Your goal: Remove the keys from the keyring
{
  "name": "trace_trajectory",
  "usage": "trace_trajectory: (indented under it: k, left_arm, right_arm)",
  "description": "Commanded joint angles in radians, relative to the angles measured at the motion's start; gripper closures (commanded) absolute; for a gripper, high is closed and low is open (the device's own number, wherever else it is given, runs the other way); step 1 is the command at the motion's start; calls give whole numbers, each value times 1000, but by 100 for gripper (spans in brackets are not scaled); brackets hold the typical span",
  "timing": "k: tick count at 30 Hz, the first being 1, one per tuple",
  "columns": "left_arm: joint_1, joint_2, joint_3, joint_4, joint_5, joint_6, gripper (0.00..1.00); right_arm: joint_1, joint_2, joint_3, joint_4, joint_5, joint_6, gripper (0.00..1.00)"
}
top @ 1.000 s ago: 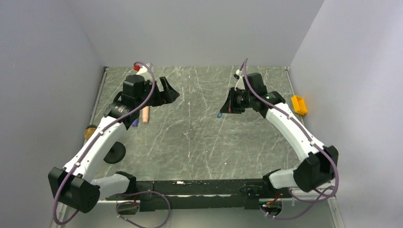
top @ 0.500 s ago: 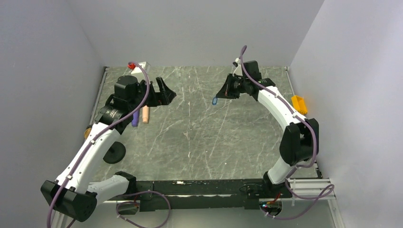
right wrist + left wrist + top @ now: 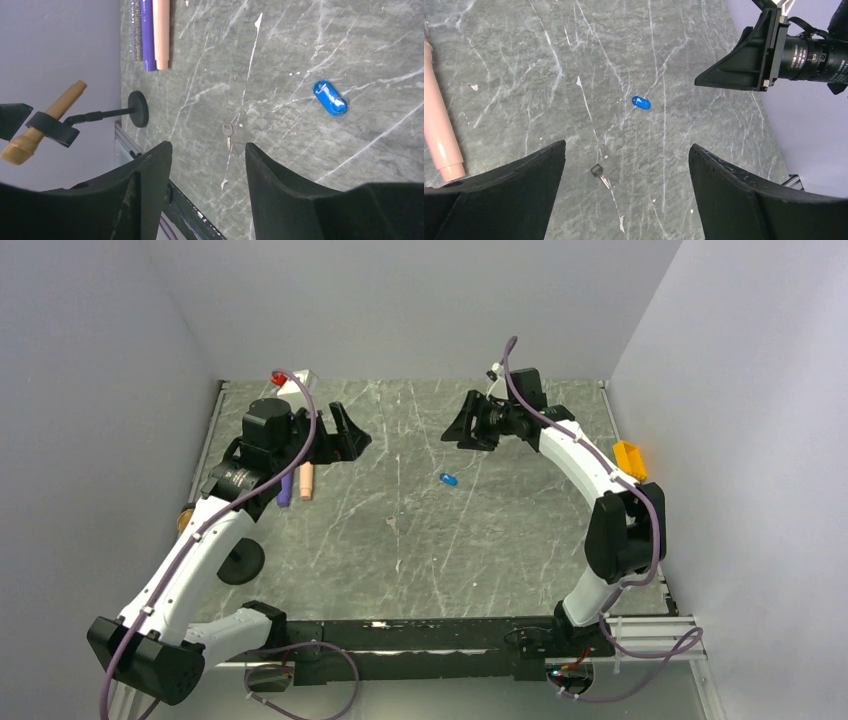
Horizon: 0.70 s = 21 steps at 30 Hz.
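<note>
A small blue oval piece (image 3: 448,479) with a glint of silvery metal lies on the marble table between the two arms, touching neither. The left wrist view shows this blue piece (image 3: 641,102) too, and so does the right wrist view (image 3: 330,98). Apart from it, nearer the arms, lies a bare silver key (image 3: 600,175), which the right wrist view also catches (image 3: 228,134). A thin ring shows on the blue piece, none on the key. My left gripper (image 3: 626,146) hangs open and empty above the key. My right gripper (image 3: 207,145) is open and empty, above and behind the blue piece.
Peach (image 3: 305,481) and purple (image 3: 285,490) cylinders lie side by side under the left arm. A black round stand (image 3: 241,562) holding a wooden-handled tool (image 3: 42,123) sits at the left edge. A yellow bin (image 3: 629,460) is against the right wall.
The right gripper swung toward the back with the blue piece in it, then opened. The piece now lies on the table. The left arm drew back slightly.
</note>
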Motion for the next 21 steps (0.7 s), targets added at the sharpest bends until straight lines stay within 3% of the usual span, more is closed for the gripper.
trace_trajectory:
  k: [1, 10, 12, 15, 21]
  left_arm:
    - [2, 7, 15, 36, 7, 12, 4]
    - [-6, 32, 25, 54, 26, 16, 3]
    - [-7, 36, 41, 52, 19, 38, 3]
    - [-13, 35, 55, 46, 10, 60, 3]
    - [-22, 34, 69, 49, 11, 82, 2]
  right_arm:
    - [-3, -88, -16, 15, -22, 0, 39]
    - [-2, -275, -105, -65, 30, -28, 31]
    - [-2, -329, -134, -79, 52, -34, 15]
    - [-2, -416, -184, -78, 64, -34, 5]
    - [-2, -636, -293, -13, 112, 29, 0]
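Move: The blue tag with its ring lies on the table nearly under my right hand, about 3 cm ahead of it, not noticeably to either side, and some 19 cm below. The loose key lies on the same table top, about 8 cm back and 14 cm to the left of my right hand. From my waiting left hand the tag is roughly 10 cm ahead, 19 cm to the right and 29 cm below. I draw my empty right hand away from the dropped blue tag, back about 9 cm and up some 7 cm, drifting a little to the right as I go. I spread the half-open fingers to fully wide and tip them up by roughly 10 degrees, touching nothing. ##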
